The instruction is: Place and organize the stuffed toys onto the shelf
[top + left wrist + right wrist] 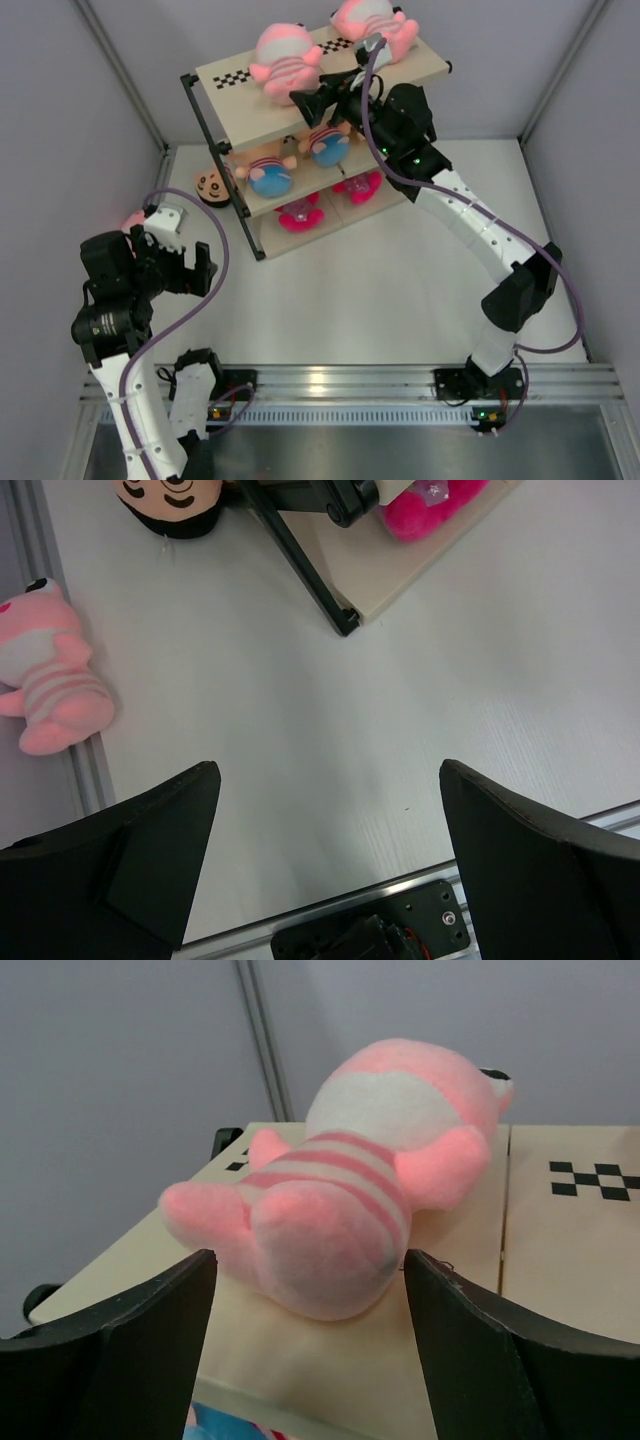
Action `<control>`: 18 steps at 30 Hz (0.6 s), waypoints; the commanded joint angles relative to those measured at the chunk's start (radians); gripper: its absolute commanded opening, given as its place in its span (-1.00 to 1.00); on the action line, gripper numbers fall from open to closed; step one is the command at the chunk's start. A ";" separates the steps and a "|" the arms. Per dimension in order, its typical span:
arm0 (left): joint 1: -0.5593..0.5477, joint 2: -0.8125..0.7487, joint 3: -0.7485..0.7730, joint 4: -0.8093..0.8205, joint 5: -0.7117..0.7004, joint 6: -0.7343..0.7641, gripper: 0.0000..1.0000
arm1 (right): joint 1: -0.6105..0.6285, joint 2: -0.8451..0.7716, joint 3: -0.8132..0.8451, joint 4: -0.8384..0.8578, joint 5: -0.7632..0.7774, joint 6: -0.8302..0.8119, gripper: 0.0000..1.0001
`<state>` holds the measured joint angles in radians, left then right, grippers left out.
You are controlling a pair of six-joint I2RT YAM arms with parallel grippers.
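Note:
The shelf stands at the back. Two pink striped stuffed toys lie on its checkered top board. My right gripper is open at that board's front edge, and the nearer pink toy lies just ahead of its fingertips, untouched. Two boy dolls rest on the middle tier. My left gripper hangs open and empty over the table. A third pink toy lies left of it by the wall. A boy doll's head shows beside the shelf leg.
Two magenta plush toys sit on the bottom tier. Grey walls close in the table on the left, back and right. A metal rail carrying both arm bases runs along the near edge.

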<state>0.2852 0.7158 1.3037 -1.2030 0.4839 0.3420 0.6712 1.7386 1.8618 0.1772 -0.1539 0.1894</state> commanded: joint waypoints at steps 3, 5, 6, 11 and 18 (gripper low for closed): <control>0.005 -0.001 0.019 0.060 -0.008 -0.008 0.94 | -0.007 0.030 0.082 0.113 0.100 0.038 0.01; 0.005 -0.004 0.019 0.060 -0.013 -0.006 0.94 | -0.007 0.038 0.094 0.108 0.109 0.022 -0.20; 0.005 -0.004 0.017 0.060 -0.014 -0.003 0.94 | -0.007 0.038 0.099 0.108 0.111 0.016 -0.32; 0.005 -0.007 0.011 0.059 -0.024 0.005 0.94 | -0.025 0.022 0.102 0.102 0.137 -0.031 -0.53; 0.003 -0.016 -0.026 0.062 -0.051 0.025 0.94 | -0.148 0.085 0.290 -0.131 -0.116 -0.070 -0.67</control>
<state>0.2859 0.7113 1.2930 -1.1988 0.4507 0.3515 0.5819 1.8023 1.9938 0.1295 -0.1417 0.1562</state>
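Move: The near pink plush on the shelf's top board sits just in front of the open right fingers, its middle about 4 cm ahead, 5 cm left and 3 cm above the hand. The other pink plush lies roughly 9 cm ahead and 10 cm right. A blue-bellied doll is some 18 cm below, about level with the hand and 1 cm back. From the left hand the near plush is about 27 cm ahead, 17 cm right and 22 cm higher. The near pink plush is pinched by its rounded lower end as the right hand noses about 2 cm forward and shuts its fingers from wide open to a quarter. Keeping that grip, the hand carries on right and forward towards the other pink plush, rising slightly, some 5 cm of travel in all, with a slight clockwise turn. ##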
